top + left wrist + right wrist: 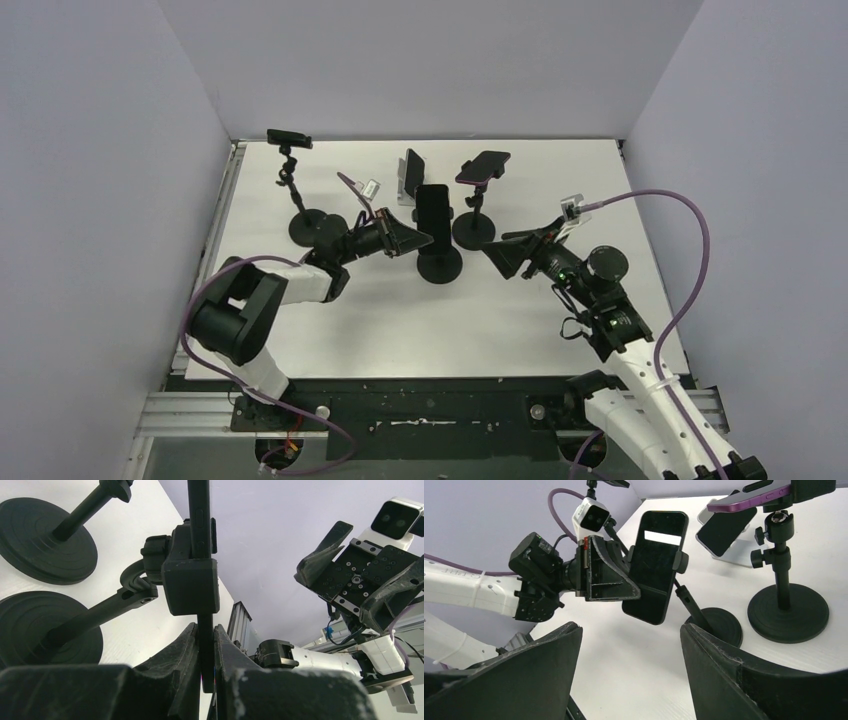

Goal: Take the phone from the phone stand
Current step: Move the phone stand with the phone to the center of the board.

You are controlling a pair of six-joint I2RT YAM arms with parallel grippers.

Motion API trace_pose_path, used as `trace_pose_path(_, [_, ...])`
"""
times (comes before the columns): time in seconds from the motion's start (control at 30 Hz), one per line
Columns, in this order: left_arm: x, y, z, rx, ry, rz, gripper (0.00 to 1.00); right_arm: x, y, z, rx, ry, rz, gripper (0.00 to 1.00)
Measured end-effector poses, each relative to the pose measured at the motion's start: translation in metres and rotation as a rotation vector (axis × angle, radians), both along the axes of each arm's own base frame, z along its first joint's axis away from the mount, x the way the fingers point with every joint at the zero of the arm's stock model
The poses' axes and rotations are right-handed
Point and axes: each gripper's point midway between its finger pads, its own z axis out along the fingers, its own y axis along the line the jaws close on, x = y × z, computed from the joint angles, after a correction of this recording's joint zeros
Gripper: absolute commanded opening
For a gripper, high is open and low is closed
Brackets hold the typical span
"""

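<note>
A black phone [433, 210] stands upright in the clamp of a black phone stand [440, 265] at the table's middle. My left gripper [422, 240] reaches in from the left and is shut on the phone's lower end. In the left wrist view the phone [200, 510] is edge-on, with the clamp [190, 580] around it and my gripper [205, 632] pinching the part below the clamp. My right gripper [503, 260] is open and holds nothing, just right of the stand's base. From the right wrist the phone [655, 565] faces me, ahead of my open gripper [631, 640].
Another stand [310, 228] with a dark phone stands at the back left. A stand [473, 232] with a purple phone [483, 166] is right behind the middle one, beside a white holder [410, 180] with a phone. A black round shape is part of my right arm.
</note>
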Motion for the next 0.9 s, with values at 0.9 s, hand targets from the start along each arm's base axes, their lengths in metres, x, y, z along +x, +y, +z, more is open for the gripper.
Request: trace_pose_path(0.9, [-0.11,-0.015,0.003,0.008,0.007,-0.077,0.0,-0.004,-0.016,0.004,-0.183,-0.019,-0.043,0.77])
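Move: The left hand still pinches the near left part of the phone, whose middle is about 5 cm ahead and 2 cm to the right, level with the grip. It is bound for the clear board some 10 cm back, 5 cm right and 15 cm below. The purple phone's stand base lies 11 cm ahead and 11 right, the silver stand 22 ahead and 3 left. From the right hand, that clear spot is roughly 3 cm back, 10 left and 20 down. Keeping its pinch on the phone's edge, the left hand draws phone and stand together about 11 cm straight back towards the robot, quick at first and then easing off, at nearly the same height and away from the purple phone's and silver stands. Its wrist hardly turns, while the right hand, open and touching nothing, stays close to its place and tips its fingers down by some 10 degrees. ##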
